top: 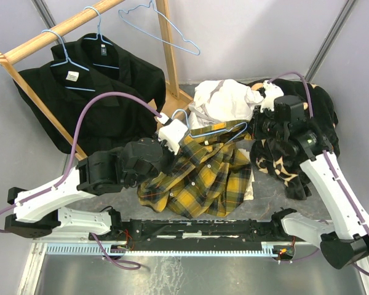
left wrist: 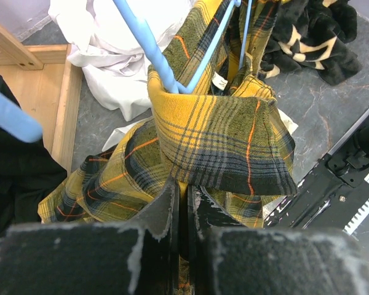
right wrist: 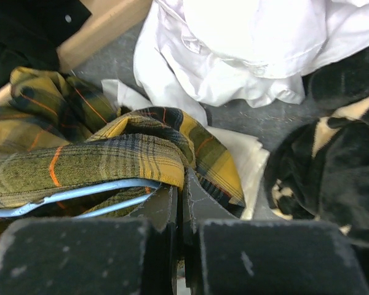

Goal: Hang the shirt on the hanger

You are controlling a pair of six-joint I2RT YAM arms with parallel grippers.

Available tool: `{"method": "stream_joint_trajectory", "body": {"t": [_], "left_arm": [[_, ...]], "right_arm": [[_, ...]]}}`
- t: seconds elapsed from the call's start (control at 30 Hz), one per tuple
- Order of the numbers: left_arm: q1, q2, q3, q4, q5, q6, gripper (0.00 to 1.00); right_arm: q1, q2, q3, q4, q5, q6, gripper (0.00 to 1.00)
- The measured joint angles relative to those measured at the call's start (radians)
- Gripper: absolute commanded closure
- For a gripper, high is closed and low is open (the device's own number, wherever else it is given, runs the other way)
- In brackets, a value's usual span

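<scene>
The yellow-and-black plaid shirt point(top: 203, 178) lies bunched in the middle of the table, with its upper part lifted. A light-blue wire hanger point(top: 212, 131) is threaded inside that upper part. My left gripper point(top: 172, 136) is at the shirt's left top. In the left wrist view this gripper point(left wrist: 184, 190) is shut on a fold of the plaid shirt point(left wrist: 227, 141), below the hanger point(left wrist: 149, 43). My right gripper point(top: 258, 130) is at the shirt's right top. Its wrist view shows it point(right wrist: 183, 178) shut on the edge of the shirt point(right wrist: 98, 160), beside the hanger's corner point(right wrist: 80, 192).
A wooden rack point(top: 55, 31) at the back left carries black shirts point(top: 92, 92) on blue hangers and a spare hanger point(top: 166, 27). A cream-white shirt point(top: 224, 101) lies behind the plaid one. A black-and-cream garment point(top: 295, 160) lies under the right arm. A black rail point(top: 197, 230) runs along the near edge.
</scene>
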Motion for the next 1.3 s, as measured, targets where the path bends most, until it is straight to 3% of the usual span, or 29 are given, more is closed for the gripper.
{"method": "stream_joint_trajectory", "body": {"t": [0.37, 0.63, 1.07, 1.3], "left_arm": [[0.0, 0.028, 0.0, 0.018, 0.0, 0.001, 0.97], [0.0, 0.031, 0.0, 0.016, 0.0, 0.002, 0.97], [0.0, 0.083, 0.0, -0.002, 0.028, 0.034, 0.97], [0.0, 0.085, 0.011, 0.002, 0.024, 0.051, 0.97]], "right_arm": [[-0.016, 0.134, 0.332, -0.385, 0.03, -0.176, 1.0], [-0.031, 0.144, 0.399, -0.435, -0.019, -0.184, 1.0], [-0.037, 0.124, 0.314, -0.108, -0.511, 0.004, 1.0], [-0.025, 0.123, 0.232, 0.096, -0.647, 0.201, 1.0]]}}
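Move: The hanger's bare right end lies about 3 cm to the left of the right hand, nearly level with it in reach and height; that hand already pinches the shirt's edge. The hanger's neck is some 19 cm to the right hand's left and 2 cm back, the white cloth about 8 cm ahead, 6 left and 20 below. The left hand, still gripping the shirt by the collar, has the hanger's right end roughly 9 cm ahead, 22 right and 5 below. The shirt's pinched edge is lifted over the hanger's right end: the right hand first eases back and to its right while rising about 4 cm, then swings some 11 cm left, still climbing, over the end towards the neck. It turns counter-clockwise with its left side rising, roughly 30 degrees each, fingers shut. The left hand keeps its grip, sinking and shifting right slightly. ##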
